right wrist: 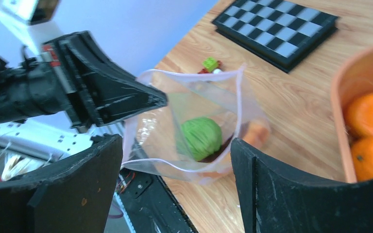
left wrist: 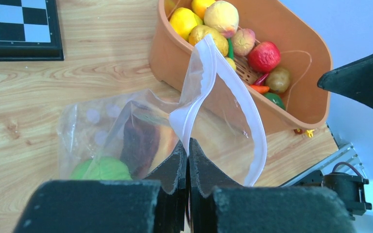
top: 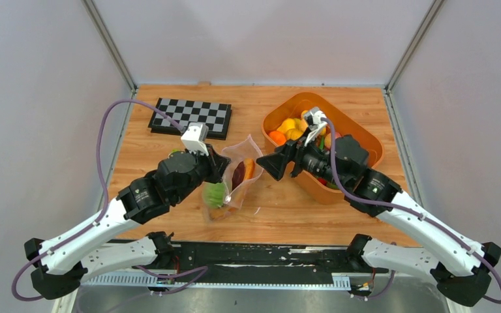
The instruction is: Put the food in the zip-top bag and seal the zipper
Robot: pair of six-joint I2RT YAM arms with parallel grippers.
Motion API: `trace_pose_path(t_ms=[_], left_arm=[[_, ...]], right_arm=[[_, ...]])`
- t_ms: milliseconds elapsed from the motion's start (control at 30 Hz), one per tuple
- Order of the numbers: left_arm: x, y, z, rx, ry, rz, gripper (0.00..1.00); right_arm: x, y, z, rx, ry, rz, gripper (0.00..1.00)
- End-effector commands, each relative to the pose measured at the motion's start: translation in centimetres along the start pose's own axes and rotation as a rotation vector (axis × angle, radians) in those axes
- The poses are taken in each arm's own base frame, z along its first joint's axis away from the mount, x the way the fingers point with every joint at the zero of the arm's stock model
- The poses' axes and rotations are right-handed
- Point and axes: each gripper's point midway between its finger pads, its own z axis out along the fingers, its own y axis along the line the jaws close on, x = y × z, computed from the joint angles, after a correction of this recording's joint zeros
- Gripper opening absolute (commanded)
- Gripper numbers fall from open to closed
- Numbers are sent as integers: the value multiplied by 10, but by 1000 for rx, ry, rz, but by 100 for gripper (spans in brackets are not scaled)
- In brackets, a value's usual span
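The clear zip-top bag (top: 235, 179) stands half upright in the middle of the table, its mouth open toward the right. My left gripper (top: 225, 163) (left wrist: 188, 143) is shut on the whitish zipper (left wrist: 201, 92) at the mouth's edge and holds it up. Inside lie a green fruit (left wrist: 102, 170) (right wrist: 201, 137), a maroon item and a long orange one beside it. My right gripper (top: 264, 164) (right wrist: 175, 145) hangs open and empty just in front of the bag's mouth (right wrist: 194, 97). More food, among it a red apple (left wrist: 263, 56) and oranges (right wrist: 369, 114), fills the orange tub.
The orange tub (top: 291, 98) stands at the back right, close behind my right arm. A checkerboard (top: 191, 117) lies at the back left. Small block toys (right wrist: 210, 64) sit on the table behind the bag. The black rail runs along the near edge.
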Motion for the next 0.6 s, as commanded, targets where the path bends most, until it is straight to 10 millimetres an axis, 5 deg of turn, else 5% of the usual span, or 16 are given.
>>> trace_pose_path(t_ms=[0, 233, 400, 567], left_arm=[[-8, -6, 3, 13, -33, -34, 6], [-7, -7, 5, 15, -27, -32, 6], [-6, -5, 5, 6, -24, -23, 6], [-4, 9, 3, -60, -11, 15, 5]], right_arm=[[21, -48, -11, 238, 1, 73, 82], [63, -55, 10, 254, 174, 129, 74], [70, -42, 37, 181, 227, 181, 26], [59, -30, 41, 122, 215, 135, 3]])
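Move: The free right-hand rim of the zip-top bag's open mouth is roughly 12 cm below my right hand, about 2 cm ahead and 1 cm left. Inside the bag, the carrot sits some 4 cm ahead, 6 cm left and 24 cm down, and the cabbage about 3 cm back, 17 cm left and 27 cm down. The orange basket's middle is around 14 cm ahead, 19 cm right, 28 cm down. From my left hand that rim is some 9 cm right, 1 cm back, 6 cm below. I drop my open right hand about 12 cm to the bag's free rim, easing slightly forward and swinging a couple of centimetres right before coming back left. My fingers tip some 25 degrees farther down, and on the later part of the descent they close and pinch the rim. My left hand keeps its pinch on the rim opposite, nearly still. ##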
